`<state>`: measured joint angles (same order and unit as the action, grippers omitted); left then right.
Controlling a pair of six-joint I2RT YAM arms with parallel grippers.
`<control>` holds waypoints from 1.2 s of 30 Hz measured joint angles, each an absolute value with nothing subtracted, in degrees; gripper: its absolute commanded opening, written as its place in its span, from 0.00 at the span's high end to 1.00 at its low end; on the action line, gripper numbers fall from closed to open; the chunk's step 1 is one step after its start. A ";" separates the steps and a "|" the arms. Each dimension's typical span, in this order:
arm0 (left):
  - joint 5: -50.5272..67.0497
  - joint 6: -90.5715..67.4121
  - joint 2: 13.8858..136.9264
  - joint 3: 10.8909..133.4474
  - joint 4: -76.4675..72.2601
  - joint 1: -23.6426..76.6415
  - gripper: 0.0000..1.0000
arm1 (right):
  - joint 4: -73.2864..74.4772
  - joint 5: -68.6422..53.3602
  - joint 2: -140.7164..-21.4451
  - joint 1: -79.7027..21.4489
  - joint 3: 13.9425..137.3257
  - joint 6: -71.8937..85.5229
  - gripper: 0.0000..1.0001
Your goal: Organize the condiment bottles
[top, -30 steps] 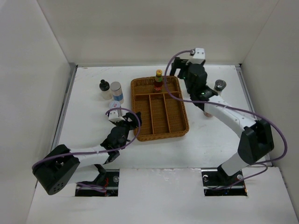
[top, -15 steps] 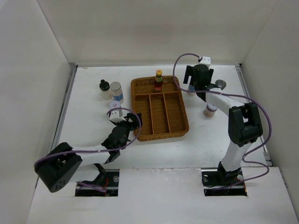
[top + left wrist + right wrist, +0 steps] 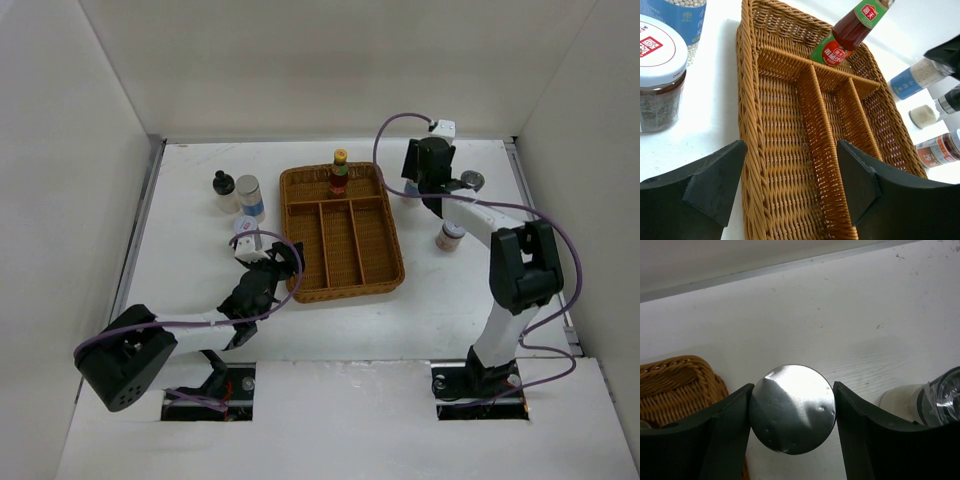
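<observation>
My right gripper (image 3: 416,187) is down over a silver-lidded shaker (image 3: 792,408) just right of the wicker tray's far corner. Both fingers touch the lid's sides. A second silver-lidded shaker (image 3: 471,182) and an orange-labelled jar (image 3: 450,236) stand to its right. The yellow-capped sauce bottle (image 3: 339,172) stands in the tray's back compartment. A black-capped bottle (image 3: 222,190), a blue-labelled shaker (image 3: 249,197) and a white-lidded jar (image 3: 244,228) stand left of the tray. My left gripper (image 3: 283,258) is open and empty over the tray's left edge (image 3: 747,125).
The brown wicker divided tray (image 3: 385,270) sits mid-table with three long compartments. White walls enclose the table on the left, back and right. The left wrist view shows the white-lidded jar (image 3: 660,75) close to my left finger.
My right arm has swung from above the tray's back right corner to the right and a little to the front and come down over the silver-lidded shaker, its fingers now against the lid. The left arm has not moved.
</observation>
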<state>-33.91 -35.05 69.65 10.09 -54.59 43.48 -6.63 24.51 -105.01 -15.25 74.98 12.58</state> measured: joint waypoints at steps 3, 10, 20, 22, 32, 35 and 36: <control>-33.87 -35.18 69.73 10.11 -54.61 43.42 0.28 | -7.18 25.19 -101.16 -17.19 72.93 11.33 0.55; -33.82 -35.38 69.97 10.09 -54.59 43.40 0.28 | -12.43 25.12 -97.32 -24.18 75.90 9.30 0.55; -33.82 -35.42 69.65 10.09 -54.59 43.42 0.27 | -14.17 24.36 -107.33 -28.97 82.89 9.26 0.54; -33.82 -35.40 69.41 10.09 -54.59 43.42 0.27 | -13.91 24.36 -109.45 -29.17 82.89 9.26 0.53; -33.82 -35.42 69.17 10.09 -54.61 43.38 0.27 | -14.63 24.53 -112.97 -29.34 82.02 9.45 0.33; -33.80 -35.42 69.17 10.09 -54.59 43.31 0.27 | -15.59 24.60 -112.97 -29.34 81.52 9.72 0.28; -33.80 -35.42 69.17 10.09 -54.59 43.24 0.27 | -15.86 24.62 -112.97 -29.34 81.41 9.96 0.27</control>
<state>-33.80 -35.42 69.17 10.09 -54.59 43.24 -15.86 24.62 -112.97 -29.34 81.41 9.96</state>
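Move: Already pinched by its metal lid in the right hand, the blue-label bottle is bound for the free right end of the basket's far compartment, about 15 cm left, 1 cm ahead and some 8 cm below. Of the neighbours, the sauce bottle stands roughly 21 cm left and 1 cm ahead; the black-lid shaker is some 15 cm right and 2 cm back. From the left hand, that free spot lies about 21 cm ahead, 17 cm right. Lifting the blue-label bottle about 11 cm, the right hand carries it in an arc some 15 cm to the left over the basket's right rim, turning roughly 15 degrees counter-clockwise, then lowers it about 10 cm into the far compartment beside the sauce bottle. There the hand stops, the fingers still around the lid. ##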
